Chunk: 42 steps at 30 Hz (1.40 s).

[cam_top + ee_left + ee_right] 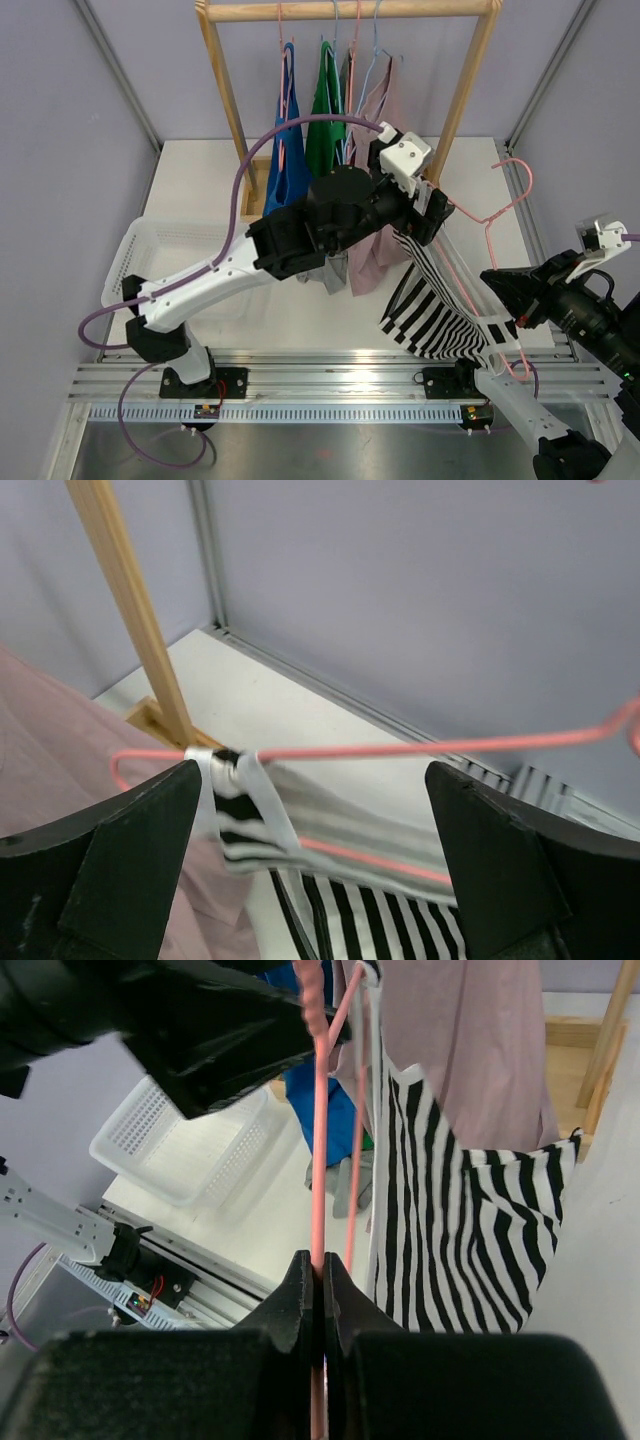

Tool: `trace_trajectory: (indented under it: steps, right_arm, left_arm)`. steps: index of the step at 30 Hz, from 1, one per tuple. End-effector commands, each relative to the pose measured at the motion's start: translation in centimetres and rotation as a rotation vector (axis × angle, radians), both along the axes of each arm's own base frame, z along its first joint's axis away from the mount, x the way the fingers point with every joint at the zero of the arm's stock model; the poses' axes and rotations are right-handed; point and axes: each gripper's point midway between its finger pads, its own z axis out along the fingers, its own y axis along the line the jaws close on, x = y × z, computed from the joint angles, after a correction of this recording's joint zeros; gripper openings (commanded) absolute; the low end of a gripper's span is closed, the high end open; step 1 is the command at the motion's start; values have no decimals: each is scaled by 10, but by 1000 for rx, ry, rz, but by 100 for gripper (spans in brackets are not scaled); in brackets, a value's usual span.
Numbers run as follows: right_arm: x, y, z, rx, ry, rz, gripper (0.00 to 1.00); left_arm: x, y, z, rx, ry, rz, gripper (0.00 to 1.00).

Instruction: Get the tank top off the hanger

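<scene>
A black-and-white striped tank top (435,310) hangs on a pink wire hanger (500,205), held tilted above the table's right side. My right gripper (505,322) is shut on the hanger's wire (318,1160) at its lower end, with the striped cloth (450,1230) just to the left of it. My left gripper (435,215) is open at the hanger's upper end. In the left wrist view its fingers (120,860) stand wide apart on either side of the top's white strap (235,780), which loops over the hanger wire (420,747). They are not touching it.
A wooden rack (345,10) at the back holds blue (285,170), green (325,120) and pink (375,250) garments just left of my left gripper. A white basket (150,250) sits at the left. Metal rails (320,365) run along the near edge.
</scene>
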Motion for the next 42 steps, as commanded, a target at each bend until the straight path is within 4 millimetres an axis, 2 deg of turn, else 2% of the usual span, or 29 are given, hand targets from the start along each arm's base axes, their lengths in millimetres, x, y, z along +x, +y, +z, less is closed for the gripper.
trace_trajectory:
  steps: [1,4,5,6,8,10,14,18,23,26,27,32,33,34,37,42]
  right_arm:
    - [-5,12,19,28,-79,85,0]
    - [1,9,16,17,-72,59,0]
    - [4,8,15,14,-68,50,0]
    - [6,7,14,10,-63,41,0]
    - [14,4,10,2,-46,14,0]
    - [17,6,9,1,-41,17,0]
    - [26,5,8,3,-31,-6,0]
    - [30,5,7,0,-33,-10,0]
    - [27,9,11,10,-52,17,0]
    - [19,20,15,30,-69,94,0]
    - [16,23,16,36,-74,119,0]
    - [17,22,19,36,-83,112,0]
    - [17,23,18,36,-79,115,0]
    - [18,23,19,36,-82,114,0]
    - [20,20,18,28,-84,92,0]
    - [19,21,17,28,-81,101,0]
  left_arm:
    - [26,4,13,-17,-45,132,94]
    - [30,6,-3,0,-34,158,92]
    - [28,11,5,-26,-41,159,92]
    - [28,11,-9,-3,-35,158,93]
    - [26,20,-2,-35,-41,165,95]
    - [25,23,-10,-29,-38,163,97]
    - [11,18,-10,-45,-43,67,99]
    - [4,25,-4,-86,-40,39,99]
    - [22,31,-13,-75,-13,77,99]
    - [31,30,-16,-73,-1,80,96]
    - [32,29,-16,-70,0,79,91]
    - [39,26,-24,-43,11,90,82]
    - [40,25,-27,-37,12,88,77]
    - [41,25,-29,-32,16,91,67]
    - [42,24,-34,-24,20,91,57]
    - [44,26,-36,-20,19,108,24]
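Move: The striped tank top's strap, on the far shoulder end of the pink hanger, lies just off the open left fingers: about 2 cm ahead, 1 cm to the left and some 3 cm lower. From the left hand, the hanger's neck, pinched by the right fingers, is about 12 cm back, 10 cm right and 5 cm down, while the mauve top hangs some 8 cm ahead, 8 cm left and 8 cm below. From the right hand that strap lies roughly 14 cm ahead, 11 cm left and a little (2 cm) above. The left hand, fingers pointing right and somewhat forward, dips about 6.5 cm beside the hanger's far shoulder, comes back up some 3 cm while easing left, then slides forward towards the striped strap and sinks slightly again, its fingers closing from wide open to about a third around the strap. The right hand keeps its pinch on the pink hanger and brings it about 2 cm forward and left with a slight counter-clockwise turn, holding still as the left fingers close. ##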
